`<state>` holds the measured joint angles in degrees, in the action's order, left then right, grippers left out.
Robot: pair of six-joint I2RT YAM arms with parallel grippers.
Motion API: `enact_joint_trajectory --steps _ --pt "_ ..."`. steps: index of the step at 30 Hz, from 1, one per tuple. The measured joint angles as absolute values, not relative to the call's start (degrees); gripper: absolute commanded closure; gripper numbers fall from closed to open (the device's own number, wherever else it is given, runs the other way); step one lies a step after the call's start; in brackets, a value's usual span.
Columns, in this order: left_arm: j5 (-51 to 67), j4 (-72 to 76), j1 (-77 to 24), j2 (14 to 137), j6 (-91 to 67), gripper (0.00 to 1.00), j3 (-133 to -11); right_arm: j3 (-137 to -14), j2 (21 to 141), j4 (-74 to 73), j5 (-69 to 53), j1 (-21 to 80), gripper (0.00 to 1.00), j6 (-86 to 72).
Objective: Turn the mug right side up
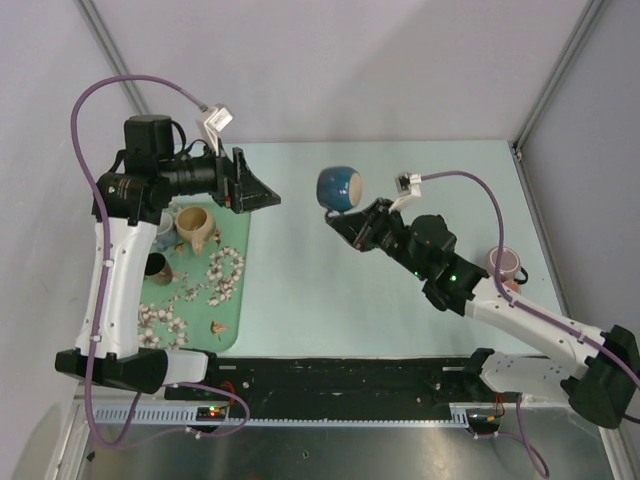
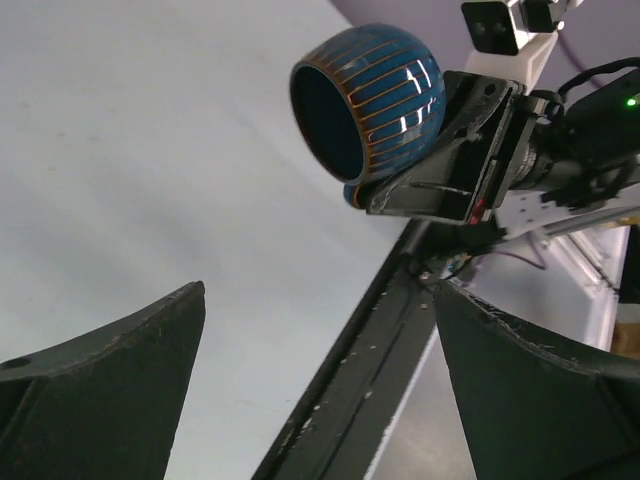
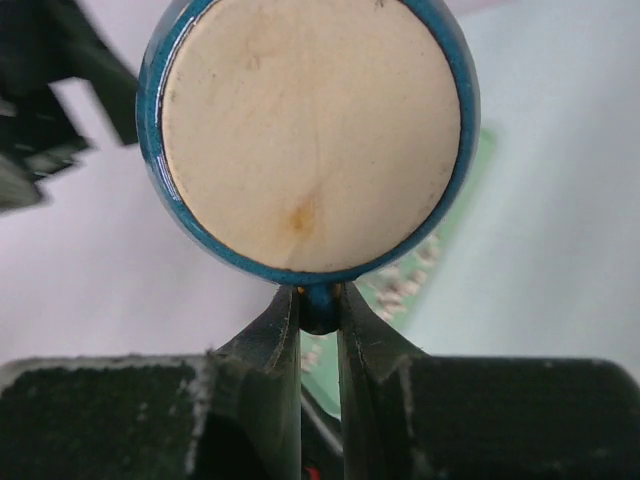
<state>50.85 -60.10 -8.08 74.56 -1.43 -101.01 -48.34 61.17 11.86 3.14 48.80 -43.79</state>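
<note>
The mug (image 1: 338, 186) is dark blue with thin orange stripes. It hangs in the air above the table's middle, tipped on its side. Its mouth (image 2: 325, 105) faces my left gripper, and its pale unglazed base (image 3: 310, 130) faces the right wrist camera. My right gripper (image 3: 318, 298) is shut on the mug's handle (image 3: 320, 310), just below the body. In the top view the right gripper (image 1: 347, 214) sits right under the mug. My left gripper (image 1: 266, 196) is open and empty, raised left of the mug with a gap between them. Its fingers (image 2: 110, 370) frame table and the black rail.
A green mat (image 1: 232, 320) with a flower print lies at the left. On it stand a tan mug (image 1: 192, 225), mouth up, a small grey-blue mug (image 1: 160, 228) and a dark cup (image 1: 155, 267). A pink mug (image 1: 505, 263) stands at the right. A black rail (image 1: 340, 375) runs along the near edge.
</note>
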Motion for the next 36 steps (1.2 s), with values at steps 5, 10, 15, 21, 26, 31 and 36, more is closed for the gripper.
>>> enact_joint_trajectory --steps 5,10,15,21,26,31,36 --pt "56.1 -56.1 -9.0 76.3 -8.6 0.09 -101.7 -55.7 68.0 20.7 -2.1 50.2 1.0 -47.1" --pt "59.0 -51.5 -9.7 76.8 -14.3 0.19 -101.7 -62.8 74.9 25.2 -7.3 51.5 1.0 -49.1" --pt "59.1 -47.7 -9.5 76.8 -18.0 0.4 -102.1 -67.1 80.4 26.5 -11.7 52.3 1.0 -51.0" --pt "59.7 -45.0 -9.8 76.8 -22.0 0.85 -102.5 -69.4 84.1 27.4 -14.6 52.3 1.0 -52.9" --pt "65.0 -42.7 -10.4 76.4 -24.3 0.99 -102.2 -70.2 85.2 29.5 -17.7 52.1 0.84 -55.9" --pt "59.8 -40.6 -10.3 73.6 -23.0 1.0 -97.4 -71.0 85.1 26.2 -17.8 51.7 0.09 -54.7" --pt "38.9 -45.7 -8.4 73.2 -11.7 1.0 -90.7 -71.5 83.4 9.7 -9.8 51.0 0.01 -46.9"
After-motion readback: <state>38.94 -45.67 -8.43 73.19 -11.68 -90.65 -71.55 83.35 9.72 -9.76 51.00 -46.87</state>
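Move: Some 18 cm to the left hand's right, about 5 cm farther out and 6 cm lower, the blue mug hangs from the right gripper by its handle. Down on the tray, roughly 35 cm below that hand, are the tan mug, 15 cm ahead and 24 cm left, and the brown mug, 6 cm ahead and 35 cm left. From the right hand, the blue mug's middle is about 6 cm ahead; the left gripper is some 18 cm left, level fore and aft, 8 cm higher. Carrying the blue mug about 12 cm left and 9 cm up, turning counter-clockwise, the right hand brings it to the left gripper, which rises 6 cm, edges right and closes on the rim, one finger inside. The right fingers then open off the handle and sink away, while the left swings the mug down, forward and left, also turning counter-clockwise. ##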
